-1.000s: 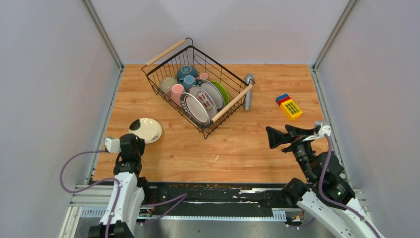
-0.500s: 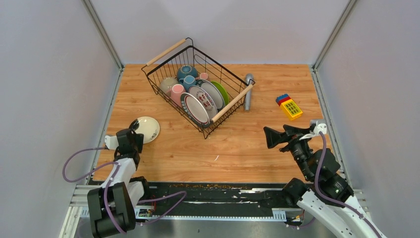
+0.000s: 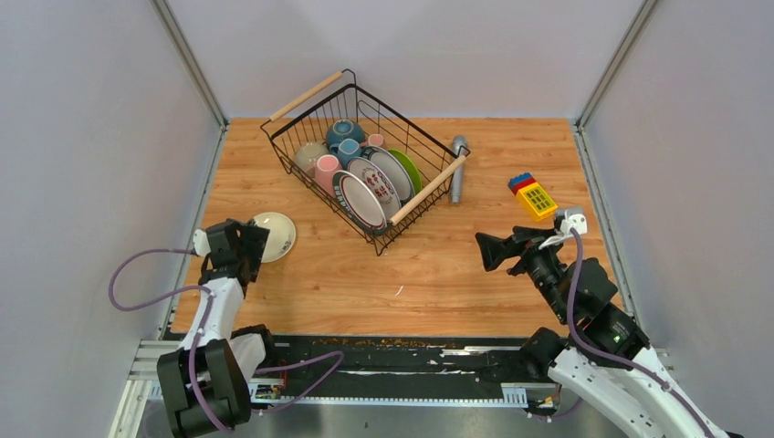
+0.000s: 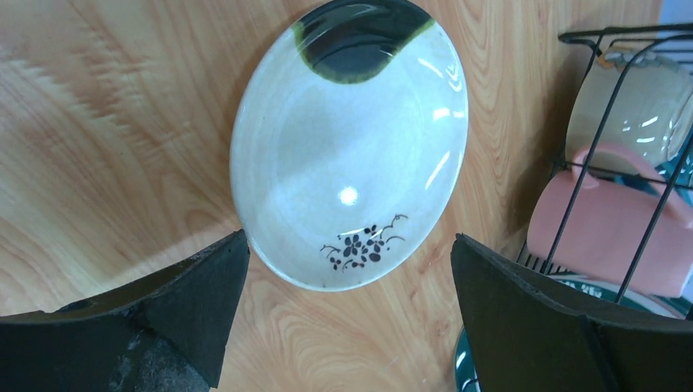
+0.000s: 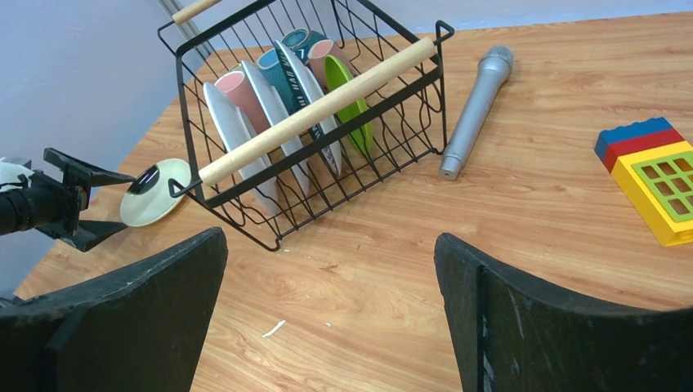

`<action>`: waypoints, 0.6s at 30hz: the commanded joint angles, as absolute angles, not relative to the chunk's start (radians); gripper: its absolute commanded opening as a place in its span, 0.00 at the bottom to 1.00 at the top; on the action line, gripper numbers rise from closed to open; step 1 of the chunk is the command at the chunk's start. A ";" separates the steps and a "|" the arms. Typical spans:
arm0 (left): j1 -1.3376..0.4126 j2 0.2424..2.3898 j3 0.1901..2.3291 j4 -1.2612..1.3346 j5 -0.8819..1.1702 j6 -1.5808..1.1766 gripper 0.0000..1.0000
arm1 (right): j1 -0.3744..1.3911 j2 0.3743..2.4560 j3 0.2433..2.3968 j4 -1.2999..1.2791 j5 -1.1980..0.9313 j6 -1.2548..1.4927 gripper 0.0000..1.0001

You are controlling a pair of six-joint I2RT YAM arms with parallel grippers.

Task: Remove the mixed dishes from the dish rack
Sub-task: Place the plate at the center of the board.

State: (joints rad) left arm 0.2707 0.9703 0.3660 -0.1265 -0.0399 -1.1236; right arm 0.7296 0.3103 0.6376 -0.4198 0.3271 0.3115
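Note:
The black wire dish rack stands at the back centre of the table, also seen in the right wrist view. Upright in it are patterned white plates, a lime-green plate, a pink mug, a teal bowl and a beige bowl. A cream plate with a dark patch lies flat on the table, left of the rack. My left gripper hovers open at its near edge, holding nothing. My right gripper is open and empty over bare wood, right of the rack.
A grey cylinder lies beside the rack's right handle. A yellow, red and blue toy block sits at the right. Grey walls close in the table on three sides.
My left gripper has opened and let go of the cream plate, which now lies on the table. My right gripper has shifted left, toward the rack.

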 commanded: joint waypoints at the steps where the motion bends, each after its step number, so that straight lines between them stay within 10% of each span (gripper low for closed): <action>1: 0.281 0.924 0.456 -0.322 0.003 -0.994 1.00 | 0.727 0.371 0.733 -0.426 0.290 0.274 1.00; 18: 0.254 0.844 0.837 -0.626 0.382 -0.409 1.00 | 0.723 0.940 1.146 -0.533 0.259 0.044 1.00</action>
State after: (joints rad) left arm 0.2695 0.8383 0.7700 -0.5652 0.2165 -0.5747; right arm 0.7296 0.8230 1.0424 -0.5106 0.2592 0.1432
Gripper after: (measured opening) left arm 0.997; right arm 0.998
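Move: The cream plate already lies flat on the table, let go, its middle about 7 cm ahead of my open left hand and 4 cm below; the pink mug stands about 22 cm ahead and 17 cm right, the red-ringed plate about 12 cm ahead and 26 cm right. From my right hand the green plate is some 33 cm ahead, 16 cm left and 15 cm down; the microphone some 40 cm ahead, 3 cm left, 23 cm down. I lift my left hand off above the cream plate, about 12 cm up and some 3 cm to the right, turning it roughly 30 degrees clockwise with the fingers kept wide open. Meanwhile my empty right hand, also open, gathers speed forward, left and up, about 5 cm forward and 5 cm left, towards the right end of the rack where the green plate stands, rolling its left side down. ##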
